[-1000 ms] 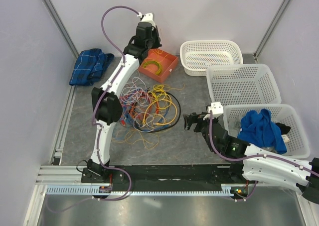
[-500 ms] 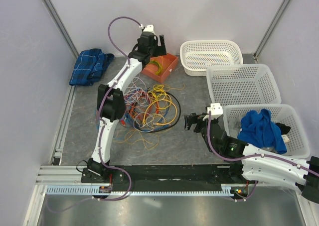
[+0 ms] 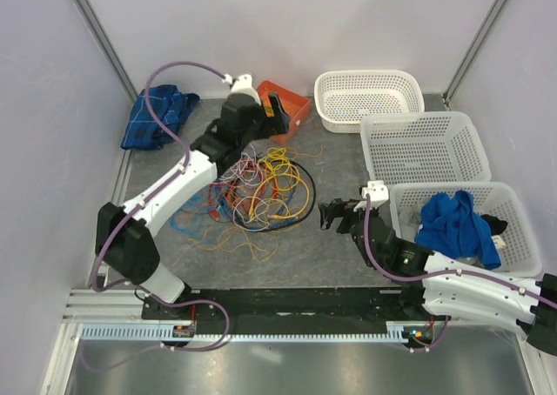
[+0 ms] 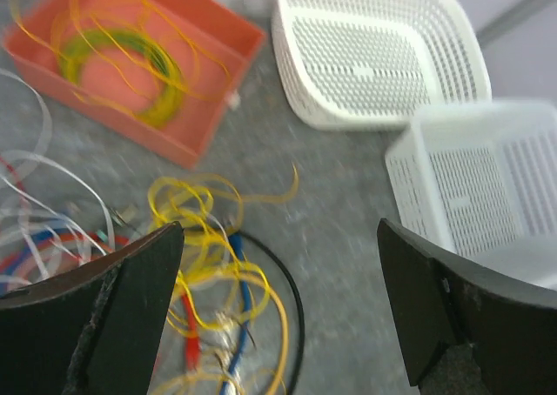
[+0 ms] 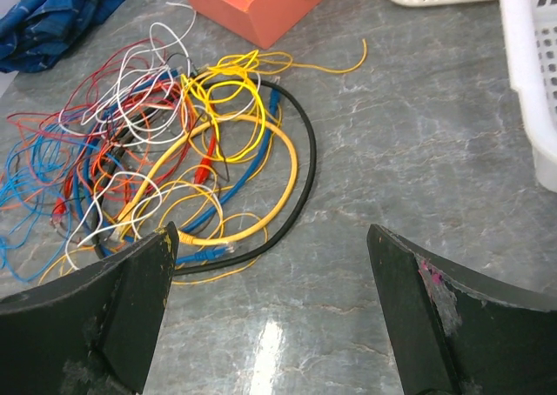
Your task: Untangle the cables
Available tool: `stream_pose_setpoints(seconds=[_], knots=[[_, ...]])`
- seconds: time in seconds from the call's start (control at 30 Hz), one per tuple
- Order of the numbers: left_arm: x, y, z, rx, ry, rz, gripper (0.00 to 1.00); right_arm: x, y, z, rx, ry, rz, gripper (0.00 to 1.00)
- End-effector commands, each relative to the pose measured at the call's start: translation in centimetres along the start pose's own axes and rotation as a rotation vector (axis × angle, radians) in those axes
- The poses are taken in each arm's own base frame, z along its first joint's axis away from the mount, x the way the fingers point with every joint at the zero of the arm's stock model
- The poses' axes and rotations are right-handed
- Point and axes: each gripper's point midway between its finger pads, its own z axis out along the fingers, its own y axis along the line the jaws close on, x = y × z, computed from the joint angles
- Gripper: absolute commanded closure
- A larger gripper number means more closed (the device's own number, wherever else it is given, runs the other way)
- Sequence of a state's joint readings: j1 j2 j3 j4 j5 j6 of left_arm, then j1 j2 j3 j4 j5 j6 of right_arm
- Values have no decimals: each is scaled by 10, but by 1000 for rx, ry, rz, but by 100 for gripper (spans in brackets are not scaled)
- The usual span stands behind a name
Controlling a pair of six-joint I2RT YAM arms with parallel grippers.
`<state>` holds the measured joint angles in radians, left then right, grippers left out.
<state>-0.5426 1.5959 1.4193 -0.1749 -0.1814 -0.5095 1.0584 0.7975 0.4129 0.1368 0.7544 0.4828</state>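
Note:
A tangle of thin yellow, orange, red, blue, white and black cables [image 3: 257,195] lies on the grey table; it also shows in the right wrist view [image 5: 183,160] and the left wrist view [image 4: 209,264]. A yellow-green coil [image 4: 122,69] lies in the orange tray [image 4: 209,125], which shows from above too [image 3: 291,106]. My left gripper [image 3: 277,117] is open and empty, above the pile's far edge beside the tray. My right gripper [image 3: 329,214] is open and empty, low over bare table right of the pile.
Three white baskets stand on the right: an oval one [image 3: 367,95], an empty square one [image 3: 424,147], and one [image 3: 513,238] holding a blue cloth [image 3: 457,225]. A blue plaid cloth [image 3: 157,115] lies at the back left. Side walls enclose the table.
My left arm has swung down and left, pulling its gripper back from over the orange tray toward the cable pile. The right arm has barely moved.

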Motion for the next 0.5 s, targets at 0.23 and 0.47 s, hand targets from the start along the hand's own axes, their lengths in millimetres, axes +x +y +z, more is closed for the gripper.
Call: stream_pose_setpoints(seconds=[0.23, 0.47], knots=[[173, 43, -6, -195, 252, -52, 0, 8, -3, -20, -48, 70, 107, 2], [191, 69, 10, -300, 237, -56, 0, 9, -12, -29, -35, 82, 134, 2]])
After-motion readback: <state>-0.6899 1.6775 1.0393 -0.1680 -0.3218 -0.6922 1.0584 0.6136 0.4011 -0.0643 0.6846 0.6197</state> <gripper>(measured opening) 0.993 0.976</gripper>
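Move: The yellow cable loops I go for lie some 8 cm back from my left hand, about level with it sideways and roughly 26 cm below. The white cables are about 10 cm to the left of those loops. The red box sits some 7 cm ahead of my left hand and 23 cm down, and the black cable's right edge about 13 cm back and 9 cm to the right. From my right hand the loops are about 12 cm ahead, 15 cm left and 16 cm down. I swoop my left hand down some 20 cm and draw it back about 8 cm, from near the red box to just over the yellow loops, swinging slightly right and then left again on the way. My fingers stay wide open and tip about 20 degrees further down, slowing as they come close above the cables. My right hand, also open, eases back about 2 cm. ##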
